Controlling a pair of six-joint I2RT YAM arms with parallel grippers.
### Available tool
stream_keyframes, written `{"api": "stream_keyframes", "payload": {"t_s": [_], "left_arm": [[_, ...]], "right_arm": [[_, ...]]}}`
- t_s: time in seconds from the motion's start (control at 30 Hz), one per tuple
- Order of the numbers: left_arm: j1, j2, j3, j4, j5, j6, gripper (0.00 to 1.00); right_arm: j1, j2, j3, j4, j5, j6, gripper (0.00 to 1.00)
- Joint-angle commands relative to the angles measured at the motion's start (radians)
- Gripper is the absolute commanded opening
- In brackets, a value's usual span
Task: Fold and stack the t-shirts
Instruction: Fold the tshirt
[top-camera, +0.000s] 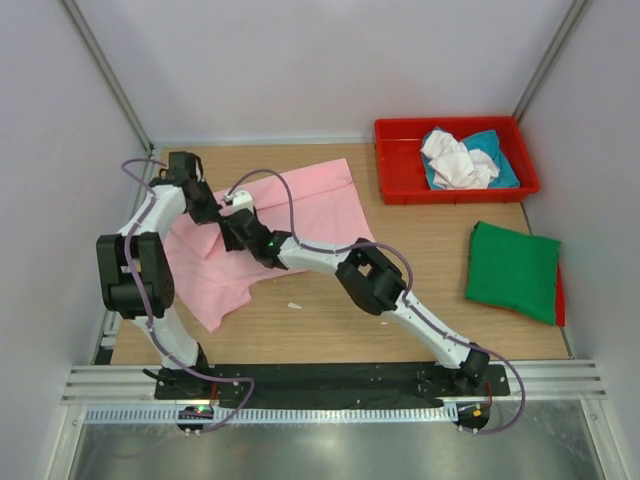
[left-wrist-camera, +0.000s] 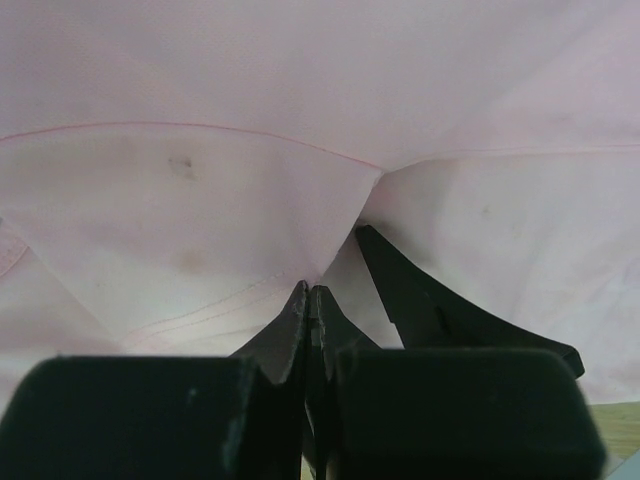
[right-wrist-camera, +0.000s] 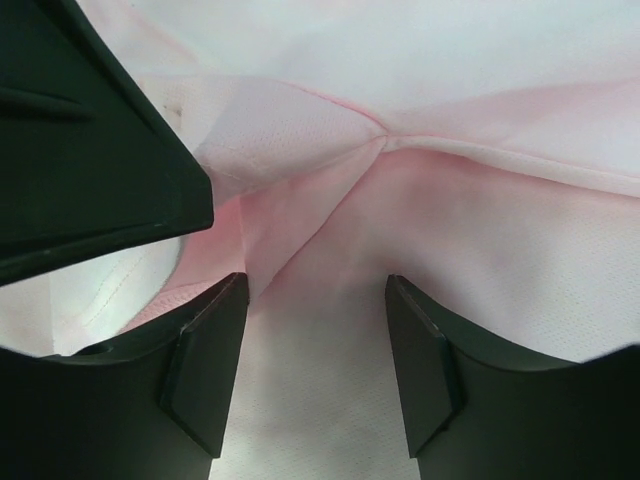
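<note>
The light pink t-shirt (top-camera: 300, 205) lies spread and partly folded on the left half of the table. My left gripper (top-camera: 210, 212) is on its left part, shut on a pinched-up ridge of the pink cloth (left-wrist-camera: 200, 210), with the jaws (left-wrist-camera: 308, 290) pressed together. My right gripper (top-camera: 232, 232) stands right beside it. It is open, its fingers (right-wrist-camera: 317, 285) straddling a raised fold of the pink t-shirt (right-wrist-camera: 330, 380). A dark green t-shirt (top-camera: 512, 270) lies folded at the right. White (top-camera: 455, 160) and teal (top-camera: 495, 150) t-shirts sit crumpled in the tray.
A red plastic tray (top-camera: 400, 170) stands at the back right. A red edge (top-camera: 559, 295) shows under the green t-shirt. Bare wooden table (top-camera: 400, 225) lies between the pink and green t-shirts. Grey walls enclose the table on three sides.
</note>
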Motion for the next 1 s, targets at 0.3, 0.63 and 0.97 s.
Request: {"api": "stream_keyframes", "payload": {"t_s": [0.3,0.63,0.97], "left_arm": [[0.007,-0.035,-0.030,0.000,0.041,-0.001,0.00],[0.007,-0.039,-0.043,0.002,0.035,0.010,0.03],[0.007,-0.085,-0.104,0.019,0.060,0.008,0.61]], "right_arm": [[0.007,-0.087,-0.127,0.100,0.097,0.000,0.22],[0.007,-0.187,-0.290,0.217,0.082,0.068,0.19],[0.009,-0.226,-0.356,0.292,0.149,0.132,0.23]]}}
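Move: The pink t-shirt's turned-in fold edge lies right at both hands: about 2 cm to the left of the right hand's open fingers and 1 cm lower, and some 2 cm below and 1 cm to the right of the left hand's shut tips. From the right hand, the shirt's loose near sleeve ends roughly 20 cm back and 3 cm left, and its far right corner lies about 23 cm ahead and 27 cm to the right. The shirt's fold edge changes hands: the right fingers close on it beside the left tips, then drag it about 3.5 cm to the right and a little back, low over the table, the wrist turning slightly clockwise. The left hand eases back and down roughly 2.5 cm each way, and late on opens its fingers over half wide, letting go of the cloth. ##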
